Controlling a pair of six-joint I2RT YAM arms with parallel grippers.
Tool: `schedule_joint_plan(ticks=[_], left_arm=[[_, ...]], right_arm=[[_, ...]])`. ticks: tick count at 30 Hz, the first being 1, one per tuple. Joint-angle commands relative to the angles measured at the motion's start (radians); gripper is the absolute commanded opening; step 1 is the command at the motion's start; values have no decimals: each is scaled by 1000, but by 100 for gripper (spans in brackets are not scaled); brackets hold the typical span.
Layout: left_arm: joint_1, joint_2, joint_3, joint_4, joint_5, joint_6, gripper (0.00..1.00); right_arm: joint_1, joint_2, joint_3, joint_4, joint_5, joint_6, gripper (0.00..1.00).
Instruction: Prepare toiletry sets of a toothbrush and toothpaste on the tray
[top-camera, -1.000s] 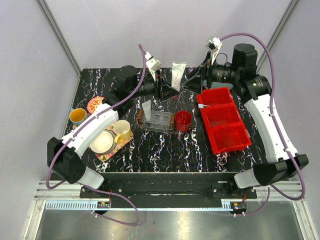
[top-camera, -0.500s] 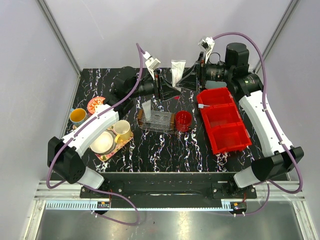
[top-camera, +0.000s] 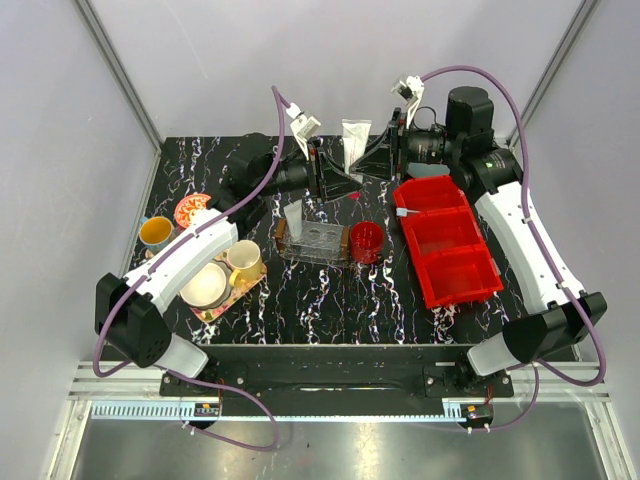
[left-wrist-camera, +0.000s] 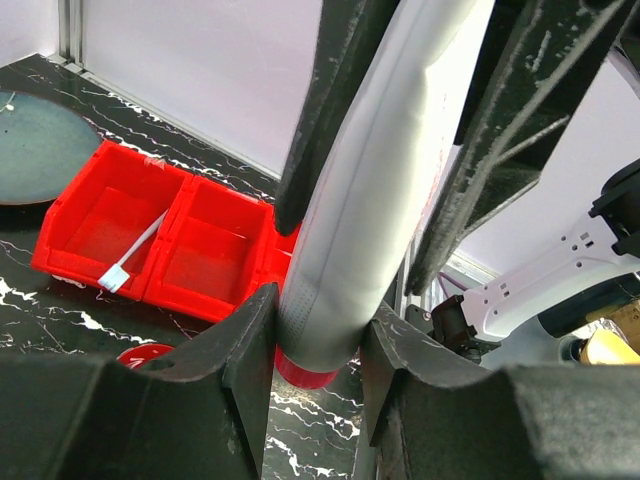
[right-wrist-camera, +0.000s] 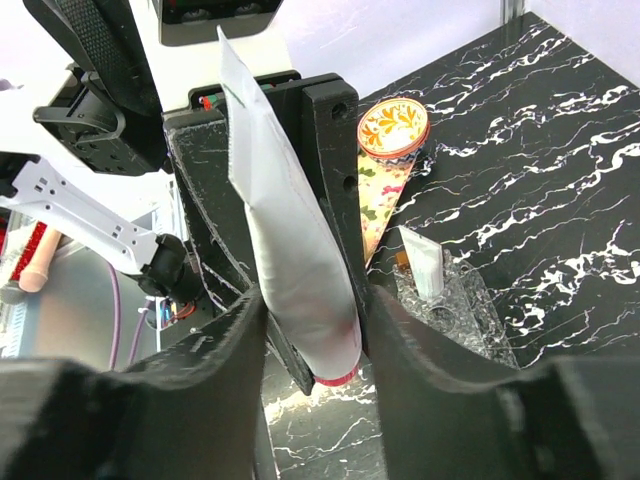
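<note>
A white toothpaste (top-camera: 354, 143) tube with a red cap hangs upright above the back middle of the table. My left gripper (top-camera: 343, 181) is shut on its lower end (left-wrist-camera: 380, 200), jaws pressed to both sides just above the cap. My right gripper (top-camera: 362, 166) comes from the right, and its fingers (right-wrist-camera: 235, 340) close against the same tube (right-wrist-camera: 290, 250). A second toothpaste tube (top-camera: 294, 216) leans in the clear tray (top-camera: 318, 244) at the table's centre. The toothbrush (top-camera: 406, 212) lies in the back compartment of the red bin (top-camera: 450, 262), also seen as the toothbrush (left-wrist-camera: 133, 256) in the left wrist view.
A red cup (top-camera: 366, 240) stands right of the clear tray. At the left a flowery tray (top-camera: 240, 290) holds a white bowl (top-camera: 205, 285) and a mug. Beside it are a yellow mug (top-camera: 155, 232) and a patterned bowl (top-camera: 190, 210). A grey plate (left-wrist-camera: 30, 150) lies behind the bin.
My right gripper has moved left onto the held tube and its jaws have closed in around it. The left gripper and tube have barely moved.
</note>
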Motion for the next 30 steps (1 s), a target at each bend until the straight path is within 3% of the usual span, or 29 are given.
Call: schedule_joint_plan(ticks=[1, 6, 8, 11, 12, 19, 23, 30], left_arm=[[1, -19, 6, 98, 23, -14, 0], [3, -17, 2, 98, 27, -11, 0], [3, -17, 0, 86, 29, 0, 0], [3, -23, 8, 36, 35, 50, 16], [4, -25, 10, 23, 33, 86, 29], [34, -88, 22, -104, 35, 239, 67], [81, -126, 25, -159, 46, 300, 77], [136, -135, 115, -216, 89, 324, 82]], right_arm=[[14, 3, 3, 45, -33, 3, 43], [14, 4, 9, 47, -44, 2, 27], [14, 0, 10, 45, -43, 0, 16], [15, -9, 6, 36, -38, -15, 7], [14, -12, 6, 30, -35, -27, 6], [15, -39, 9, -40, 0, -72, 2], [15, -47, 10, -85, 19, -155, 2], [21, -59, -12, -171, 37, -250, 2]])
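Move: The toothpaste stands upright, cap down, its lower part in the left fingers and its middle about 4 cm above that hand; the right hand's open fingers straddle it, middle at their own level, 1 cm to their left. From the left hand, the red mug is some 9 cm ahead, 4 cm right; the clear rack 10 cm ahead, 8 cm left; the first toothpaste 11 cm ahead, 13 cm left, all roughly 25 cm below. The right hand stays almost in place and shuts its fingers on the toothpaste above the left hand's hold, pinching it across the body, and only then do the left fingers open wide and let go. The left hand dips about 1 cm as it opens, then draws off some 5 cm to its left and a little up, its wrist tilting about 10 degrees, while the right hand, keeping its pinch, lowers the tube about 2 cm. ##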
